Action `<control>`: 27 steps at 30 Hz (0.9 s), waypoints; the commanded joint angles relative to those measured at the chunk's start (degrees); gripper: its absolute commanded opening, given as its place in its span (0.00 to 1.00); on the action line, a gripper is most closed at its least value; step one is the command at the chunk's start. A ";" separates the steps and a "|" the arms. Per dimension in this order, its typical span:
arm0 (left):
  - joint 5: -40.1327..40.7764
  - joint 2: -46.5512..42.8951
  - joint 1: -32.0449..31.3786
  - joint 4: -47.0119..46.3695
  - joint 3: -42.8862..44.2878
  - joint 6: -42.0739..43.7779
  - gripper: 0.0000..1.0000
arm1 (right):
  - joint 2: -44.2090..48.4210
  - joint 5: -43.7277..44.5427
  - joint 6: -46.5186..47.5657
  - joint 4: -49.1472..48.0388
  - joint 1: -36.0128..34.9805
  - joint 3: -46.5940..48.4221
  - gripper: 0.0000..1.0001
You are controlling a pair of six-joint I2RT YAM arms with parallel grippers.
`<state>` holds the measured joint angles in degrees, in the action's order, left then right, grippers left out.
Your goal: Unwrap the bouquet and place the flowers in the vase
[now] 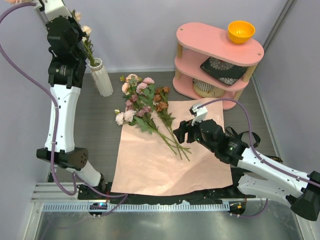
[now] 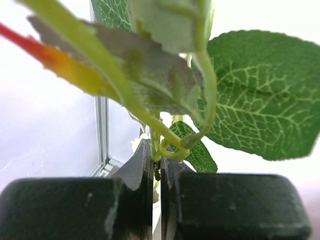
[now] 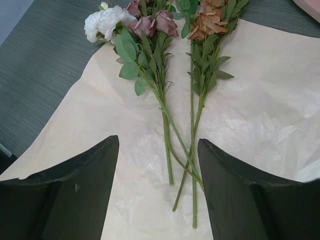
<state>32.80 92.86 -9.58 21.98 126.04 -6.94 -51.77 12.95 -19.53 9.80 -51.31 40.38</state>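
The pink wrap [image 1: 170,160] lies spread flat on the table. Several flowers [image 1: 142,100] lie across its far edge, blooms pointing away. The white ribbed vase [image 1: 102,76] stands at the back left with one flower [image 1: 86,31] rising from its mouth. My left gripper [image 1: 82,44] is raised above the vase and shut on that flower's green stem [image 2: 159,159], with leaves [image 2: 260,95] close to the lens. My right gripper [image 1: 181,132] hovers open over the lower stem ends [image 3: 192,150]. The stems lie near its right finger [image 3: 240,195], untouched. White [image 3: 102,22], mauve [image 3: 150,22] and rust [image 3: 207,22] blooms lie beyond.
A pink three-tier shelf [image 1: 192,37] stands at the back right with an orange bowl [image 1: 241,31] on top and a dark patterned plate [image 1: 222,70] on the middle tier. A black ribbon [image 1: 200,197] lies along the wrap's near edge. Walls close in left and back.
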 commanded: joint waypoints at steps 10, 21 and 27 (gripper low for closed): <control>-1.33 4.87 3.26 -5.02 5.18 -2.55 0.00 | -1.05 1.99 0.81 -0.93 -0.02 3.57 0.70; -1.51 7.86 4.13 -0.53 4.74 -5.28 0.00 | -1.32 2.25 -0.25 -0.75 -0.02 3.21 0.70; -0.80 7.86 4.31 -0.27 2.29 -6.07 0.00 | -1.84 2.43 -0.51 -0.93 -0.02 3.13 0.70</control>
<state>31.46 101.06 -5.74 22.24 128.90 -11.77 -53.04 14.09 -19.46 10.41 -51.31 41.89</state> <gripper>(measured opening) 0.053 0.703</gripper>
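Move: The left hand, already pinching a flower stem high above the table, has the vase about 9 cm ahead, level sideways, its middle some 43 cm below the hand. The cream roses already in the vase have their heads roughly 10 cm ahead and 8 cm down. The remaining bouquet lies on the wrapping about 3 cm ahead of this hand, 18 cm right and 53 cm below. From the right hand, the vase is about 30 cm ahead and 37 cm left. Upward first, by barely 1.5 cm, then forward and down, the left hand eases the held flower towards the vase, ending about 5 cm farther forward and some 4 cm lower. Its fingers stay shut on the stem below the leaves while the wrist, after a slight lift, tips down about 5 degrees. ##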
